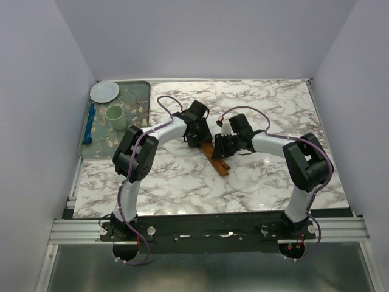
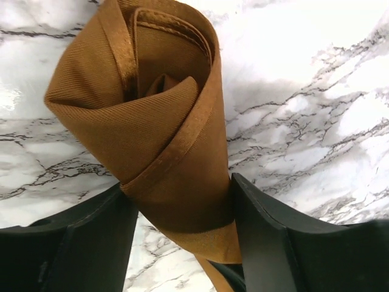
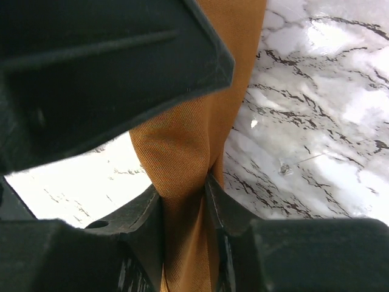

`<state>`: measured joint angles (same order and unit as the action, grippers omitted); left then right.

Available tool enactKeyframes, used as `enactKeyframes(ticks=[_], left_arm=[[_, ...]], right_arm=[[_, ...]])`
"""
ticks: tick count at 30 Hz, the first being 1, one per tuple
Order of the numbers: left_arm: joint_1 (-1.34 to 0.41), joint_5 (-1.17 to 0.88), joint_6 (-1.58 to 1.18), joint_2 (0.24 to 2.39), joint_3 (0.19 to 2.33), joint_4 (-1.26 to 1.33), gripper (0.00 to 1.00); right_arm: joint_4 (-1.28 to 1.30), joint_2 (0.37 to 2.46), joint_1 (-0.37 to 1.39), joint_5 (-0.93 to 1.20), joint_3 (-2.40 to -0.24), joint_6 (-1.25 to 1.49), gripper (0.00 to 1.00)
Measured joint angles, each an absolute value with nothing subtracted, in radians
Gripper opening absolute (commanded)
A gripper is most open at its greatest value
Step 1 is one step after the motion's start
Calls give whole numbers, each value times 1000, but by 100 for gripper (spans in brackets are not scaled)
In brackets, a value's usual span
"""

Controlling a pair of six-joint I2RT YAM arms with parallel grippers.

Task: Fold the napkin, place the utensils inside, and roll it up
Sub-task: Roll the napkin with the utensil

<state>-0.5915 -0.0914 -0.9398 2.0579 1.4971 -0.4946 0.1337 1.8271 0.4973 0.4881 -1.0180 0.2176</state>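
The rust-orange napkin (image 1: pixel 219 165) lies rolled into a narrow bundle at the middle of the marble table. Both grippers meet over it. In the left wrist view the napkin (image 2: pixel 152 109) shows its spiral end, and my left gripper (image 2: pixel 176 190) is closing both fingers on the sides of the roll. My right gripper (image 3: pixel 182 187) is shut on a thinner part of the napkin (image 3: pixel 182 146), pinching the cloth flat. From above, the left gripper (image 1: pixel 199 139) sits just behind the right gripper (image 1: pixel 220 148). A blue utensil is in view.
A greenish tray (image 1: pixel 138 100) stands at the back left, holding a white plate (image 1: pixel 104 91), a pale green cup (image 1: pixel 115 117) and a blue utensil (image 1: pixel 90 125). The left arm's black fingers (image 3: pixel 91 67) fill the top of the right wrist view.
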Motion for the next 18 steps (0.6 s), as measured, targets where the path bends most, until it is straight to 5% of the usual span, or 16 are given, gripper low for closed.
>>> enactKeyframes(ticks=[7,18], left_arm=[[-591,-66,-946,2067,1498,-480,48],[-591,-59,-946,2080,1511,-460,43]], right_arm=[[113,1825,497,525,-1011,258,65],[169,1714,497,466,-962,252,76]])
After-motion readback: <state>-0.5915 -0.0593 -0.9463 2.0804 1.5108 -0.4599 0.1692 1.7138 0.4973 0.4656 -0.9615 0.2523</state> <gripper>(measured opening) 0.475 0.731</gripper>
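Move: The rolled napkin lies across between the hands, its far part already between the left fingers. Its middle is roughly 3 cm back and 3 cm right of the left hand, about a centimetre lower; from the right hand, which pinches the near half, that middle is some 2 cm ahead and 4 cm left. The roll's near end lies about 7 cm back and 2 cm right of the right hand. The green cup stands about 36 cm left and 11 cm ahead of the left hand. Closing in around the far part of the roll, the left fingers shut from wide to about half open while the hand creeps about 1 cm forward, low over the table. Meanwhile the right hand spreads its fingers to let go of the near half, then lifts some 2 cm and draws back and to the right by about a centimetre each. ##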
